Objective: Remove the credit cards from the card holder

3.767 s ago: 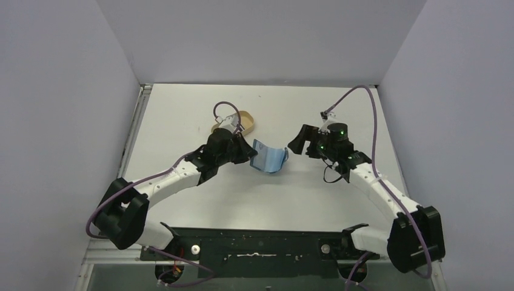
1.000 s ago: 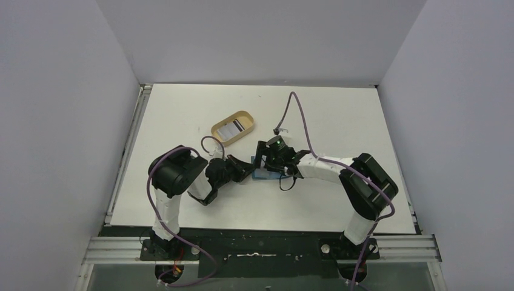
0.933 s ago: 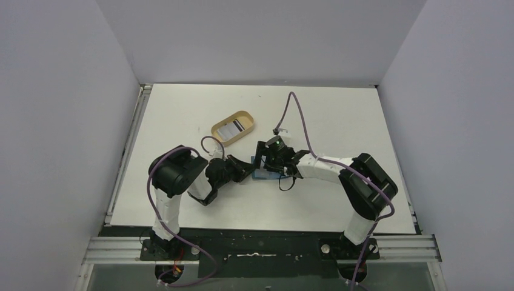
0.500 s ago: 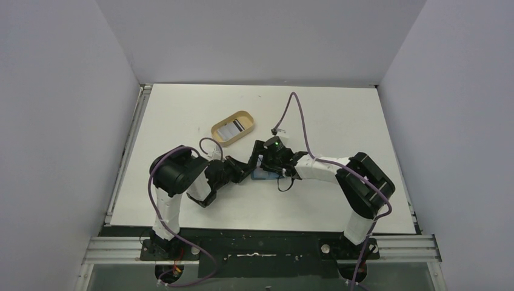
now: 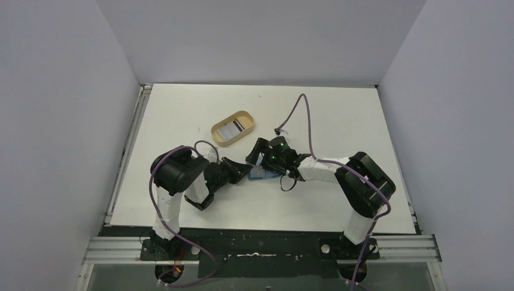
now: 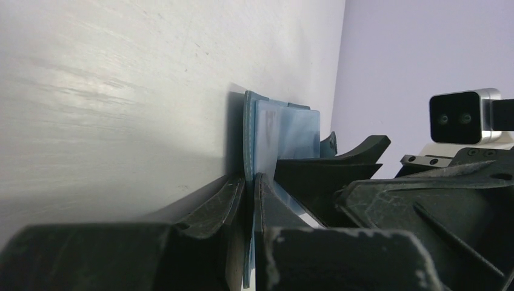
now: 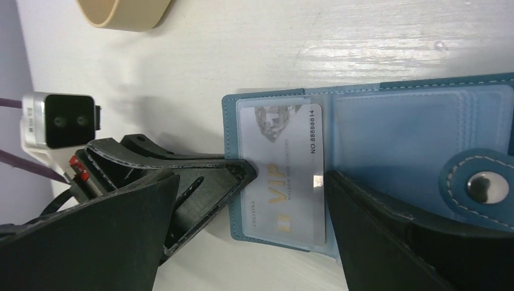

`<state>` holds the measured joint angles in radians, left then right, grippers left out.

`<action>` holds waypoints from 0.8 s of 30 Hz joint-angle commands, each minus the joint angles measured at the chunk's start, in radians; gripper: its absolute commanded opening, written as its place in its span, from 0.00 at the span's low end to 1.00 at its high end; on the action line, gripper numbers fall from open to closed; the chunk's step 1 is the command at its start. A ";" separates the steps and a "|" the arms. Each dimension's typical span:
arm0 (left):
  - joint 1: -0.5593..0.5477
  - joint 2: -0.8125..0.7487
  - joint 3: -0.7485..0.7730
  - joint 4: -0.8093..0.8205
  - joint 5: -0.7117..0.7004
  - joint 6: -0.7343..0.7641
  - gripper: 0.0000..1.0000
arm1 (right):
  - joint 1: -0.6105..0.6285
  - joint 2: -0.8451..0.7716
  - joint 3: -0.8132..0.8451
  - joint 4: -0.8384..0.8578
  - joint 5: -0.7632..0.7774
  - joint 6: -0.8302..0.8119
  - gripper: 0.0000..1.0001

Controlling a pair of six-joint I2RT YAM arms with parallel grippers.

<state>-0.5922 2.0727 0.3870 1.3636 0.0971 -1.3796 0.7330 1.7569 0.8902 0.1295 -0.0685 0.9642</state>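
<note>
The teal card holder lies open and flat on the table, its snap tab at the right. A whitish card with gold "VIP" lettering sits in its clear left pocket. My left gripper is shut on the holder's left edge, and its fingers show in the right wrist view. My right gripper is open, its jaws straddling the VIP card just above the holder. From above, the holder lies between the left gripper and the right gripper. A striped whitish card lies in the tan tray.
The oval tan tray stands on the table behind and to the left of the holder, and its rim shows in the right wrist view. Both arms are folded in close over the table's middle. Grey walls enclose the table.
My right gripper has shifted a little to the left over the holder and its cable has swung right. My left gripper keeps its hold on the holder's edge.
</note>
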 commanded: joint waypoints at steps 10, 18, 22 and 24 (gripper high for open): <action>0.006 0.137 -0.053 -0.129 0.002 0.049 0.00 | 0.022 0.087 -0.186 0.709 -0.440 0.227 0.89; 0.021 0.133 -0.039 -0.131 0.038 0.059 0.00 | 0.022 0.213 -0.213 1.084 -0.547 0.395 0.67; 0.027 0.159 -0.040 -0.097 0.055 0.056 0.00 | 0.023 0.264 -0.214 1.195 -0.572 0.444 0.56; 0.034 0.186 -0.043 -0.049 0.068 0.049 0.00 | 0.024 0.255 -0.218 1.134 -0.570 0.415 0.58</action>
<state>-0.5236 2.1407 0.3447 1.5429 0.0261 -1.4338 0.6426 2.0083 0.6518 1.0863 -0.2722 1.2629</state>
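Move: The VIP card lies flat in the open holder's left leaf, whose outer edge the left gripper already pinches. Its middle is some 3 cm right and 1 cm back of the left hand, at about the same height, and about 1 cm back and 3 cm below the right hand. From the right hand, the snap strap is about 8 cm right, 3 cm back and 2 cm below; the beige tray is 12 cm ahead, 8 cm left and 3 cm below. Keep the left gripper shut on the leaf's edge and draw the holder left and forward about 4 cm, turning some 10 degrees counter-clockwise. Let the right gripper follow about 3 cm forward and left, rising a centimetre, and roll it some 30 degrees, left side up, while its fingers close from wide open to just over half, one tip at the card's inner edge by the seam. ##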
